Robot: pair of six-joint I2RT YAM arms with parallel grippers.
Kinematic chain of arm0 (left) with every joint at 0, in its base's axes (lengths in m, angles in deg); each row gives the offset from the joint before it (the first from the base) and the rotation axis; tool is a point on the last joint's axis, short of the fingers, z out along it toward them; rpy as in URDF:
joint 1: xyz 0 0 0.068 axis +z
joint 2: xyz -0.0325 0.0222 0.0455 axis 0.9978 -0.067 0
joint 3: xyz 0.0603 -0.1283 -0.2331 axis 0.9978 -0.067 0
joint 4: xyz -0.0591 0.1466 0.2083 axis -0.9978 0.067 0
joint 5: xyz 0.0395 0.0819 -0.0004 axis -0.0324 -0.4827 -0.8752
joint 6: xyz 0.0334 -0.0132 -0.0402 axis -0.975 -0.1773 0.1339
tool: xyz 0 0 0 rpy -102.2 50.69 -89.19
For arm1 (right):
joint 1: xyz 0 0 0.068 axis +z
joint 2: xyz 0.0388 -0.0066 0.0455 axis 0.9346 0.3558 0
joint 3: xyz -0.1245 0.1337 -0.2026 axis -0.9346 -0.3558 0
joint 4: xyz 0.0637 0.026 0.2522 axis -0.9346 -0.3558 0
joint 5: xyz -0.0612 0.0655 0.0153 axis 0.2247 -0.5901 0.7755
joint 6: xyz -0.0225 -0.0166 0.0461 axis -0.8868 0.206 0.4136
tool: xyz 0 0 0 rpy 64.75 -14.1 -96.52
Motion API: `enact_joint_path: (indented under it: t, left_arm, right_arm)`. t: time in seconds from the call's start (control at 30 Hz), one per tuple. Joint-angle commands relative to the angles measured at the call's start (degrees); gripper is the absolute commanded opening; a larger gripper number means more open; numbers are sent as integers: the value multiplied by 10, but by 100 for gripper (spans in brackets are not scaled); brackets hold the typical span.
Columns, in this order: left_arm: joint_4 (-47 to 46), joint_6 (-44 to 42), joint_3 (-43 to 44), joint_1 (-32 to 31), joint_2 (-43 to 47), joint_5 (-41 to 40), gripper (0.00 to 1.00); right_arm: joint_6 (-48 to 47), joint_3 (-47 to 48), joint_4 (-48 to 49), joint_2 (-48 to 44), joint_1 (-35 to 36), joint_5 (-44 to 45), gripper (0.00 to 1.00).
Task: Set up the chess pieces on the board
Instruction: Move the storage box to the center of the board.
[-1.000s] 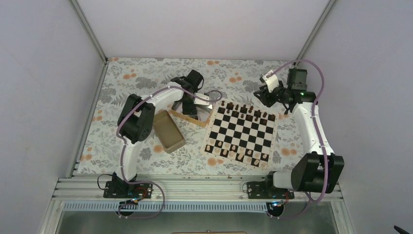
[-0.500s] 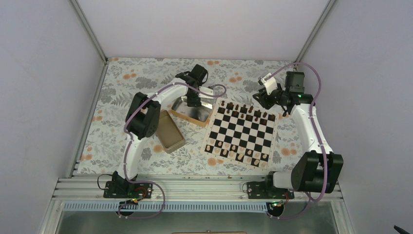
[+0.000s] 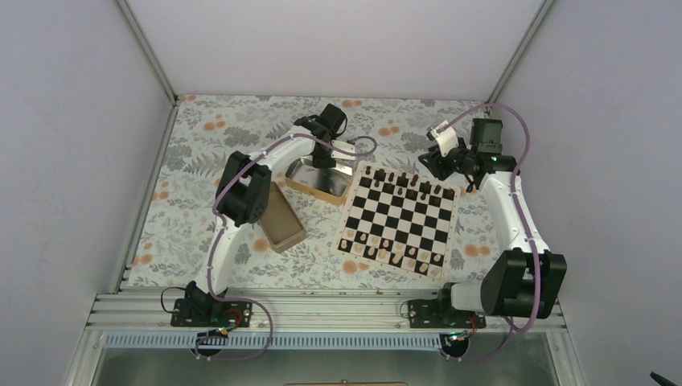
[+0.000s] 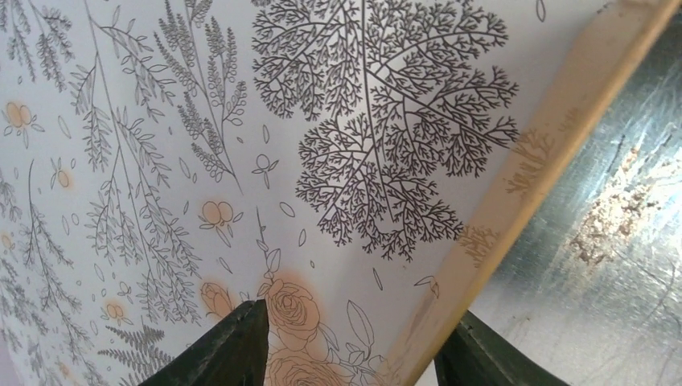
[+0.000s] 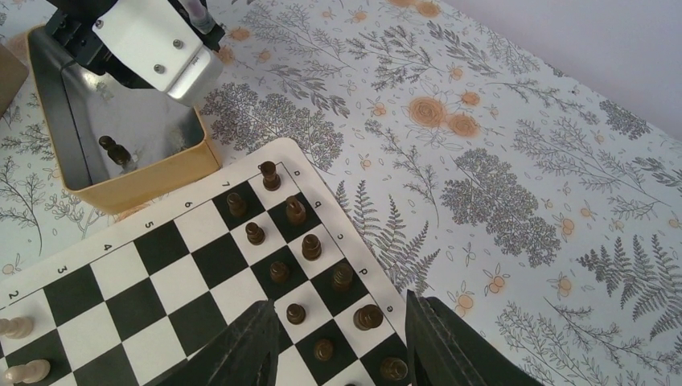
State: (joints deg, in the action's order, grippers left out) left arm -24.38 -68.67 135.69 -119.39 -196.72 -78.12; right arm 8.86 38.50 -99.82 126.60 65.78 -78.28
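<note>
The board (image 3: 400,222) lies at centre right, with several dark chess pieces (image 3: 402,182) in its two far rows. In the right wrist view those chess pieces (image 5: 311,247) stand upright on their squares. One more dark piece (image 5: 115,150) lies inside the golden tin (image 5: 145,181). My left gripper (image 3: 324,161) hangs over that tin's (image 3: 310,183) far side. In the left wrist view the left gripper (image 4: 358,346) is open and empty, its jaws either side of the tin's rim (image 4: 515,185). My right gripper (image 5: 342,338) is open above the board's far edge, holding nothing.
Another golden tin (image 3: 280,215) lies to the left of the first, beside the left arm. Pale pieces (image 3: 390,248) fill the board's near rows. The floral tablecloth (image 3: 209,145) covers the table, with grey walls on three sides.
My left arm has swung toward the back, carrying its gripper to the tin's far side, and its jaws have narrowed. The right gripper has shifted only slightly.
</note>
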Motion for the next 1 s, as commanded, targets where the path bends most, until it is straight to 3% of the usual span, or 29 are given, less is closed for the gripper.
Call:
enact_joint_path:
  t: [0.0,0.53,0.97]
  left_arm:
    - [11,8,-1,8,-2,3,50]
    - [48,68,20,67,-27,-45,27]
    - [69,92,-23,126,-11,-94,31]
  right_arm:
    - [11,-6,13,-2,6,3,43]
    - [13,-3,9,1,11,4,43]
    - [13,0,4,5,17,5,43]
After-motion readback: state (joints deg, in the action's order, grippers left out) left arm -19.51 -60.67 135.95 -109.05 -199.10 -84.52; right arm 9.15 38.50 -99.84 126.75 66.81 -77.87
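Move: Just inside and outside the storage box's far wall stand the left hand's open fingers; the box's middle lies about 5 cm back, 1 cm to the left and a couple of centimetres below. The empty brown tray's middle is some 14 cm back and 12 cm left of this hand, and the chessboard's middle roughly 15 cm back and 20 cm right. From the idle right hand the box lies about 29 cm left, 6 cm ahead and 18 cm lower. Sweeping left about 12 cm, the left hand travels along the storage box's far wall towards its left end, keeping that wall between the fingers and dragging the box round. It drifts some 3 cm forward, sinks a little late on and turns about 20 degrees counter-clockwise, while the fingers close from half open to about a quarter. ##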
